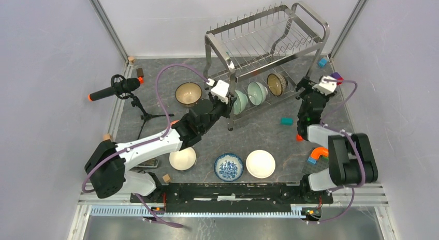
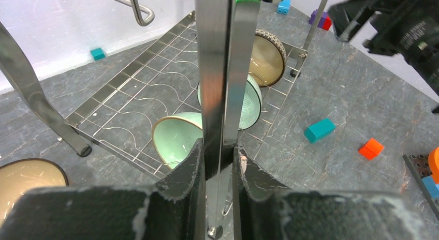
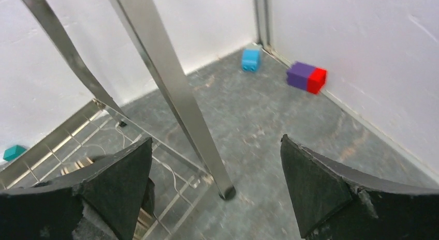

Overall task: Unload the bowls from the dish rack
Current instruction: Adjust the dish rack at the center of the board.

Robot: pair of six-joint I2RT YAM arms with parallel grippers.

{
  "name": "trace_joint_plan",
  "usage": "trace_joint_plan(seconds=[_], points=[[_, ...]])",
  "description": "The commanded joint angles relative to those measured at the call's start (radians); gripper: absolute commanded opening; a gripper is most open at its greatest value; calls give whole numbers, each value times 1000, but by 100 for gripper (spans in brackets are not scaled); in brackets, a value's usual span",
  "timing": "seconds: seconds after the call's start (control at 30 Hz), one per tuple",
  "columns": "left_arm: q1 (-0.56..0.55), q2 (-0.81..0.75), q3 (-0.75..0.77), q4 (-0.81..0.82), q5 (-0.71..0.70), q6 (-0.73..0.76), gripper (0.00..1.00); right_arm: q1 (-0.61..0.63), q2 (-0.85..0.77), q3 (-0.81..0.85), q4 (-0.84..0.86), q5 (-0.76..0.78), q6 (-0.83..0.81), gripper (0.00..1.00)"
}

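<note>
The dish rack stands at the back of the table. Its lower tier holds three bowls on edge: a pale green bowl, a second green bowl and a tan bowl. My left gripper is shut on the rack's front left leg, right beside the nearest green bowl. My right gripper is open at the rack's right end, with the leg still ahead of its fingers and touching neither. On the table lie a tan bowl, two white bowls and a blue-and-white bowl.
A microphone on a small tripod stands at the left. Small blocks lie about: a teal block, a blue block, a purple-and-red block and an orange block. White walls close in at the back and the right.
</note>
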Motion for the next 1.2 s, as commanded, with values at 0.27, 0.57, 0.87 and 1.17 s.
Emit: trace_joint_plan(seconds=[0.27, 0.57, 0.87, 1.17], points=[[37, -73, -44, -202, -63, -58, 2, -17, 332, 428, 66, 4, -198, 97], [37, -91, -52, -222, -41, -60, 2, -33, 480, 630, -67, 15, -218, 73], [37, -97, -52, -223, -49, -52, 2, -35, 468, 586, -63, 11, -207, 18], [37, -77, -47, -207, -76, -53, 2, -46, 359, 426, -15, 48, -185, 0]])
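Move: My right hand is open and empty. The rack's near right upright stands about 14 cm ahead, nearly in line with me, with the grip spot 4 cm higher. From this hand the brown patterned bowl sits some 6 cm ahead and 15 cm left, and the teal block about 9 cm back and 13 cm left. My left hand already grips the near left upright. From there the right upright is roughly 22 cm ahead and 37 cm right, slightly lower. I drive my right hand forward about 14 cm, rising some 4 cm, until its open fingers straddle the rack's near right upright. I close them to pinch the metal, easing a couple of centimetres left, then draw back just over a centimetre. My left hand keeps its grip on the near left upright and shifts only a little left and back. ##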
